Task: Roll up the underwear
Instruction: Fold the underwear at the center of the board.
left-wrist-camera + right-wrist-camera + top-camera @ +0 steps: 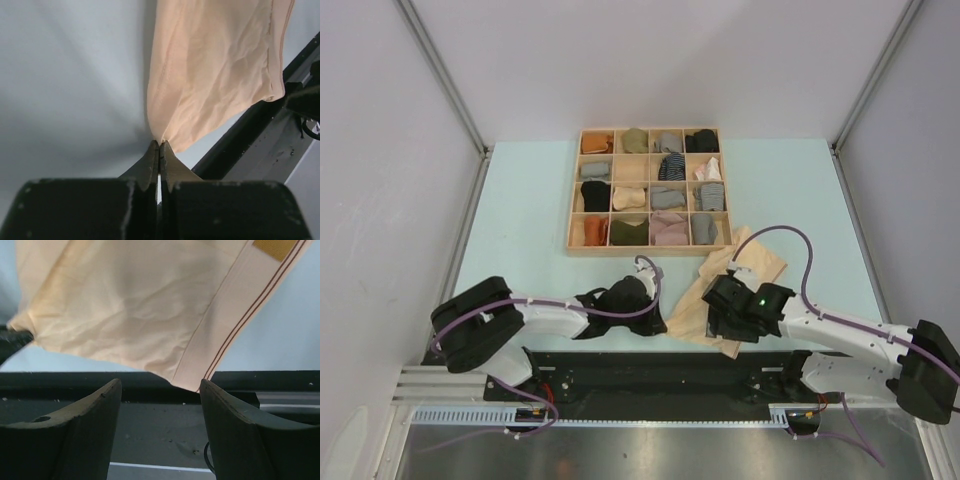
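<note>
One pale cream underwear (740, 280) lies flat near the table's front edge, between my two grippers. In the left wrist view my left gripper (159, 145) is shut on a pinched corner of this cream underwear (215, 65). In the top view the left gripper (660, 322) sits at the cloth's left corner. My right gripper (160, 390) is open, its fingers on either side of the near corner of the underwear (125, 305), which overhangs the dark edge and touches neither finger. A tan label (275, 247) shows on the waistband. The right gripper (722, 312) hovers over the cloth's near side.
A wooden tray (572, 190) with several compartments of small rolled cloth bundles stands at the back of the pale blue table. A black rail (650, 365) runs along the front edge between the arm bases. White walls close in both sides.
</note>
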### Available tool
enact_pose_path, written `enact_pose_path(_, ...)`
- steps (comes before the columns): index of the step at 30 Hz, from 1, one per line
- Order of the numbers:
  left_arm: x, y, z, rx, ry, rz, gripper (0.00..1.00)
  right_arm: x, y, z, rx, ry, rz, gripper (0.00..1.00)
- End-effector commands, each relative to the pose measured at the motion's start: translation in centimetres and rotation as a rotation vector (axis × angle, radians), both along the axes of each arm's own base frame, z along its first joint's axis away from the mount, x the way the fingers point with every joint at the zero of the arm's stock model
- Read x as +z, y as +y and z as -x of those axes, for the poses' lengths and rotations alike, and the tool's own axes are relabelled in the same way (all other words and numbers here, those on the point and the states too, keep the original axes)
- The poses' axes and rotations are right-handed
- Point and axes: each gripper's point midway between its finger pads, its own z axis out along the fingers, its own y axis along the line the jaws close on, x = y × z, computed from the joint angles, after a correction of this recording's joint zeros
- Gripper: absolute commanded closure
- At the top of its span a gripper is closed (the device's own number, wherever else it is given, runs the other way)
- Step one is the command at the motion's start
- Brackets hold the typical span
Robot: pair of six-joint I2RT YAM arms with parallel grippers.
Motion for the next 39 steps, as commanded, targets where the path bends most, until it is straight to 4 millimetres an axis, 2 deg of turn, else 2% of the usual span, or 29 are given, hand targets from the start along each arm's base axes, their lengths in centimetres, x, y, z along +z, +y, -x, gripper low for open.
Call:
enact_pose_path(1, 2.0, 0.4, -2.7, 0.088, -0.042, 0.011, 1.00, -0.2, 0.1, 1.5, 0.088, 0.009, 0.020, 0.31)
enact_pose_path(4, 2.6, 0.6, -4.2, 0.104, -0.022, 0.059, 1.00, -0.2, 1.7, 2.0, 0.179, -0.025, 0.008, 0.31)
enact_pose_path(6, 2.1, 0.5, -4.5, 0.089, -0.006, 0.049, 1.00, -0.3, 2.8, 1.7, 0.207, -0.061, -0.002, 0.32)
enact_pose_path(8, 2.6, 0.3, -5.1, 0.075, -0.004, 0.065, 1.00, -0.4, 3.8, 1.4, 0.236, -0.086, -0.012, 0.33)
enact_pose_path(14, 2.5, 0.9, -6.8, 0.092, -0.004, 0.063, 1.00, -1.1, 5.3, 0.7, 0.305, -0.147, 0.038, 0.37)
enact_pose_path(22, 2.4, 1.1, -6.8, 0.072, -0.001, 0.049, 1.00, -2.6, 3.6, 0.5, 0.322, -0.138, 0.182, 0.46)
enact_pose_path(30, 2.7, 0.9, -7.0, 0.060, -0.008, 0.046, 1.00, -4.3, 3.7, 1.2, 0.383, -0.114, 0.246, 0.59)
enact_pose_path(33, 2.7, 0.9, -7.1, 0.058, -0.011, 0.039, 1.00, -5.1, 2.8, 1.8, 0.375, -0.091, 0.302, 0.64)
enact_pose_path(36, 2.7, 0.9, -7.0, 0.052, -0.007, 0.039, 1.00, -5.4, 1.5, 2.1, 0.339, -0.073, 0.359, 0.74)
enact_pose_path(38, 2.7, 0.9, -6.9, 0.048, -0.004, 0.039, 1.00, -5.6, 0.8, 2.2, 0.329, -0.066, 0.394, 0.76)
enact_pose_path(39, 2.8, 0.9, -6.8, 0.046, -0.003, 0.041, 1.00, -5.6, 0.6, 2.2, 0.327, -0.067, 0.406, 0.81)
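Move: My left hand already pinches one corner of the underwear; its way leads to bare board about 6 cm ahead and 2 cm left, with the tray's front edge some 17 cm straight ahead. My open right hand goes for the near waistband corner, roughly 3 cm back, 3 cm right and 5 cm below it, just over the board's front edge. That edge is about 2 cm back, and the left-held corner some 13 cm left and 4 cm ahead. From my left hand the waistband corner lies about 15 cm right and 6 cm back. I draw the pinched corner forward about 6 cm towards the tray with my shut left hand, drifting left and slightly up, then hold it there. Meanwhile my right hand slips back and left, then sinks some 4.5 cm to the waistband corner at the board's front edge, turning about 20 degrees counter-clockwise and tilting its left side down; its fingers close most of the way round that corner. ##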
